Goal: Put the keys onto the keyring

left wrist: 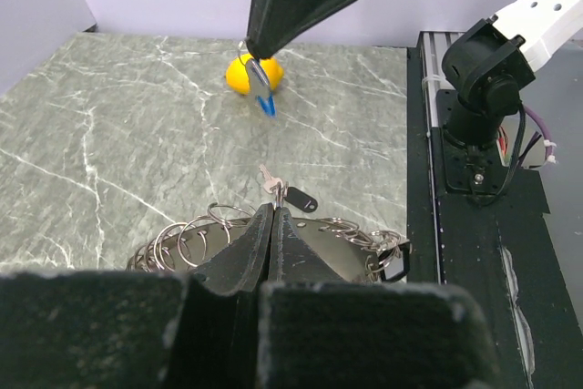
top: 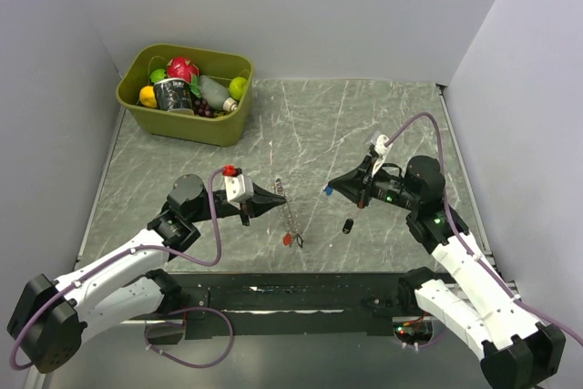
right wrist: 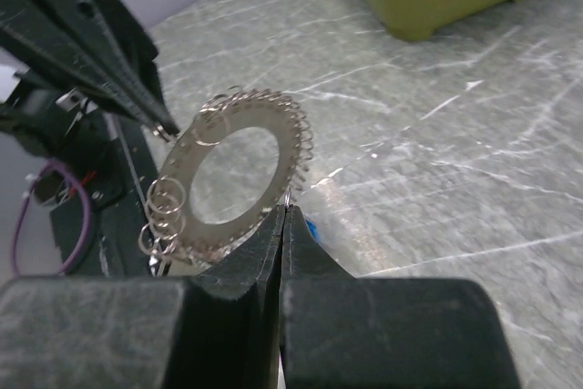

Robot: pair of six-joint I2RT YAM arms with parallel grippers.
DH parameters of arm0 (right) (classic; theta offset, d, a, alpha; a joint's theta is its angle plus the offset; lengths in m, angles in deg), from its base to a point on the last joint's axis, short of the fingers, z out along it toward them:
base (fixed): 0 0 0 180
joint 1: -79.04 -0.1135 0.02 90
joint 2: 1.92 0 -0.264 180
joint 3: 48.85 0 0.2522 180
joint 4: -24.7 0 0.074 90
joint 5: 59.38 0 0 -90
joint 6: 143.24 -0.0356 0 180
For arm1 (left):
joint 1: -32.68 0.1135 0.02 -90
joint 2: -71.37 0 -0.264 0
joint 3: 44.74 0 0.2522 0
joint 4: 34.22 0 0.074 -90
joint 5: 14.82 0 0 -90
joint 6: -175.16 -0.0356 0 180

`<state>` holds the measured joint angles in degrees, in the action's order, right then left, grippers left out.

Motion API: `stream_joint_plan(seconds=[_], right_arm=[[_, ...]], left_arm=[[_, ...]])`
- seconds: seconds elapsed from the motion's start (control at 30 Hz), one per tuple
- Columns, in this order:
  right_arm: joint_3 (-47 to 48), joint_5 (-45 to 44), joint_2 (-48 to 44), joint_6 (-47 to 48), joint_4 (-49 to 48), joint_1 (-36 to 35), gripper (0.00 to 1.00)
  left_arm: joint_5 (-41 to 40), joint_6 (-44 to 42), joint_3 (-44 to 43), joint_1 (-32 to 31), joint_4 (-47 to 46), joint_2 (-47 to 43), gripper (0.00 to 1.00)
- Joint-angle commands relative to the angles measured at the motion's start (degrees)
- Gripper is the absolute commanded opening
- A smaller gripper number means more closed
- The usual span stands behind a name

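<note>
The keyring (top: 288, 209) is a flat metal disc edged with several small wire rings, seen edge-on from above and face-on in the right wrist view (right wrist: 290, 148). My left gripper (top: 278, 194) is shut on its rim, and the disc (left wrist: 342, 243) spreads under the closed jaws. A red key (top: 287, 240) sits at the disc's near end. My right gripper (top: 331, 189) faces it from the right, shut on a blue key (top: 327, 190), which hangs below its tips (left wrist: 266, 103) and shows beside the shut jaws (right wrist: 311, 228). A black key (top: 348, 225) lies loose on the table.
A green bin (top: 187, 96) holding fruit and a can stands at the back left of the marble table (top: 364, 125). Grey walls close in three sides. In the left wrist view the right arm's base (left wrist: 483, 88) stands on the dark rail at the table's near edge.
</note>
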<state>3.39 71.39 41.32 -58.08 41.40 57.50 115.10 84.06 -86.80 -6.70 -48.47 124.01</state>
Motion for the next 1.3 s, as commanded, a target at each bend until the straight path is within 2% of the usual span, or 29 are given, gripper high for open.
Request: stream_joint_plan(seconds=[0.0,0.27,0.7,1.27], right_arm=[[-0.7,3.5,-0.4,1.2,-4.2,-0.2,0.00],[-0.4,2.8,-0.4,0.6,-4.0,-0.2,0.00],[1.6,9.3,3.6,1.1,-3.6,-0.7,0.00],[7.2,2.0,11.2,6.1,0.3,-11.3,0.00]], left_arm=[[1.4,-1.2,-0.9,-0.4,-3.8,-1.2,0.01],[1.2,-2.3,0.5,-0.4,-5.6,-3.0,0.01],[-2.6,-1.5,-2.7,-0.4,-0.7,0.5,0.01],[-5.3,-1.4,-5.2,-0.6,3.7,4.9,0.01]])
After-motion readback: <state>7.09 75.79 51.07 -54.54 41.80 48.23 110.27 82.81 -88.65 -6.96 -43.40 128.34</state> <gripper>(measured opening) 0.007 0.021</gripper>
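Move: The keyring, edge-on in the left fingers, has its middle about 8 cm left of the right hand, 5 back and 5 below. A red fob hangs from its lower back end, roughly 9 back, 8 left and 10 below the right hand. On the table 24 below, the black fob lies about 5 right and 2 ahead, the small key 7 right and 5 ahead. From the left hand, the blue-tagged keys are about 9 right and 4 ahead, nearly level. The blue-tagged keys, still pinched in the right fingers, hardly shift at first, then are carried some 4.5 cm left, also back and slightly down, towards the keyring's rim as the wrist swings about 15 degrees counter-clockwise. The left fingers keep the keyring pinched and, after a near-still start, lower it about 2.5 cm while easing it forward 2. ##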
